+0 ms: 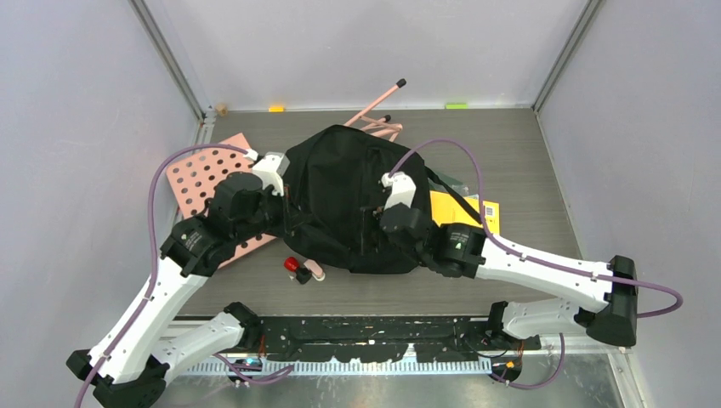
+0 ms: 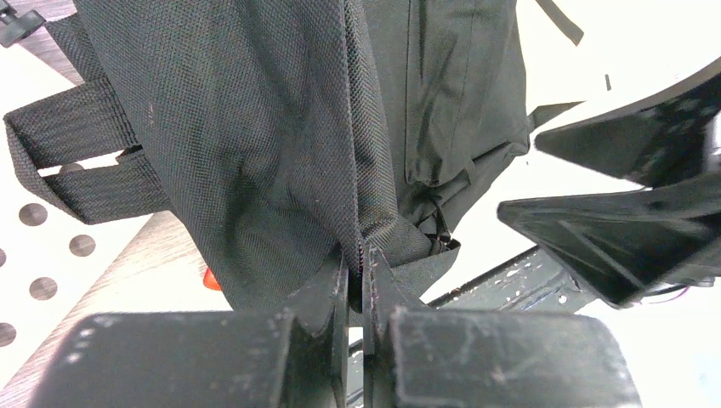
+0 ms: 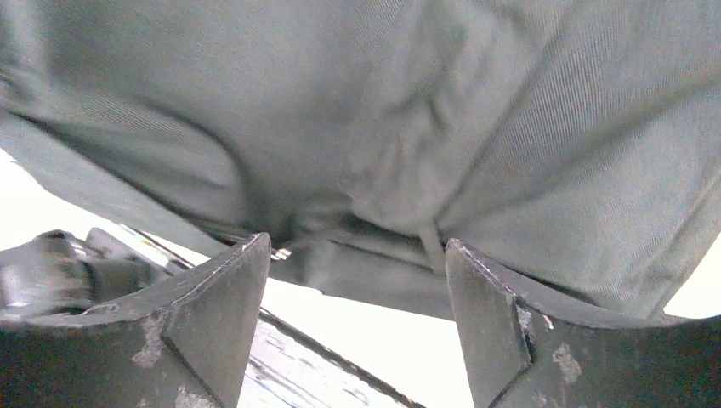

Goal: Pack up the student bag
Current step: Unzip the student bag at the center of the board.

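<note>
The student bag point(image 1: 340, 200), a large black fabric backpack, lies in the middle of the table. My left gripper point(image 1: 287, 212) is at its left side and shut on a fold of the bag's fabric along a seam point(image 2: 355, 270). The bag point(image 2: 255, 127) hangs up and away from those jaws, with its straps point(image 2: 76, 161) to the left. My right gripper point(image 1: 372, 217) is over the bag's front, near its right side. In the right wrist view this gripper point(image 3: 357, 255) stands open with nothing between its fingers, and the bag's cloth point(image 3: 383, 110) is just past the tips.
A pink pegboard point(image 1: 197, 174) lies under the left arm. A yellow book point(image 1: 459, 211) sticks out from under the bag's right side. Pink rods point(image 1: 378, 115) lie behind the bag. A small red thing point(image 1: 292, 264) and a pale pink one point(image 1: 315, 271) sit in front of it.
</note>
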Action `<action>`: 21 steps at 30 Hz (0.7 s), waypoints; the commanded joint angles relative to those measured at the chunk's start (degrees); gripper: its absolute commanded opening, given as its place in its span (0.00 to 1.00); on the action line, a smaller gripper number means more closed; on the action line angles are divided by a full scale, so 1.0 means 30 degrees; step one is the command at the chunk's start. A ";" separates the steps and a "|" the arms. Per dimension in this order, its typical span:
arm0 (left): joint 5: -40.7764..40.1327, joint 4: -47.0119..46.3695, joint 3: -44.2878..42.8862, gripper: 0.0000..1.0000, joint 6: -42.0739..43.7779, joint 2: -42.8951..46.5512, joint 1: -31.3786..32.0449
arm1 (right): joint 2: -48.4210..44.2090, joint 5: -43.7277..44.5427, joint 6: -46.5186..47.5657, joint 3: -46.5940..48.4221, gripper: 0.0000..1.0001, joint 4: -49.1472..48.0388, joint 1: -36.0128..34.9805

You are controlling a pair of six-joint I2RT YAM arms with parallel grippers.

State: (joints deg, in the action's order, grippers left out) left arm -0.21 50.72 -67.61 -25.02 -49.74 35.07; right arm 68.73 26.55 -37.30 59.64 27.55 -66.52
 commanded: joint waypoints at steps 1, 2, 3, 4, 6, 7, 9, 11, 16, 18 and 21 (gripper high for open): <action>-0.0019 -0.1751 0.0044 0.00 0.0349 0.0478 -0.0135 | 0.0307 0.0777 0.0188 0.3045 0.82 -0.0339 0.0018; -0.0019 -0.1733 0.0079 0.00 0.0341 0.0514 -0.0120 | 0.0534 0.0897 0.0019 0.3331 0.82 -0.0469 0.0022; -0.0019 -0.1768 0.0117 0.00 0.0315 0.0545 -0.0129 | 0.0947 0.0931 -0.0058 0.3890 0.82 -0.0853 0.0068; -0.0019 -0.1779 0.0165 0.00 0.0326 0.0570 -0.0133 | 0.1162 0.0957 -0.0248 0.4120 0.82 -0.1092 0.0135; -0.0019 -0.1762 0.0206 0.00 0.0311 0.0607 -0.0122 | 0.1802 0.0635 -0.0527 0.4727 0.82 -0.1947 0.0572; 0.0457 -0.1753 0.0213 0.00 0.0311 0.0622 -0.0118 | 0.1941 0.0391 -0.0680 0.4986 0.82 -0.2753 0.0709; 0.0528 -0.1752 0.0268 0.00 0.0311 0.0641 -0.0120 | 0.2495 -0.0377 -0.0899 0.5528 0.81 -0.3549 0.1063; 0.0555 -0.1755 0.0315 0.00 0.0311 0.0673 -0.0133 | 0.3249 -0.0861 -0.1004 0.6346 0.80 -0.3722 0.1213; 0.0621 -0.1818 0.0362 0.00 0.0304 0.0648 -0.0125 | 0.5095 -0.2288 -0.0883 0.8012 0.81 -0.3733 0.1256; 0.0613 -0.1811 0.0360 0.00 0.0311 0.0620 -0.0135 | 0.5383 -0.2861 -0.1049 0.8239 0.82 -0.4170 0.1260; 0.0636 -0.1818 0.0390 0.00 0.0340 0.0606 -0.0140 | 0.5689 -0.3072 -0.1382 0.8445 0.82 -0.4390 0.1256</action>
State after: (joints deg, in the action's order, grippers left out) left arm 1.17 49.89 -66.17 -25.02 -48.77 35.07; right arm 85.56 19.64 -39.72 81.56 18.06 -62.52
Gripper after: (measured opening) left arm 0.042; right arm 0.815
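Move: The student bag's zip edge, just beyond the left fingers that still pinch it, lies about 14 cm left of the open right hand, 6 cm ahead and 6 cm higher. From the left hand it is some 5 cm ahead, 3 cm right and about 1 cm below. Down on the table, the red-capped piece sits about 20 cm left and 4 cm ahead of the right hand, the yellow envelope roughly 29 cm right and 17 cm ahead. The bag's edge stays pinched in the nearly still left hand while the right hand, already open and empty, rises quickly some 8 cm, then sweeps left and forward over the black cloth towards the zip edge beside the left fingers, about 10 cm left and 5 cm forward in all. Its wrist rolls some 15 degrees, left side up, fingers staying wide open. ##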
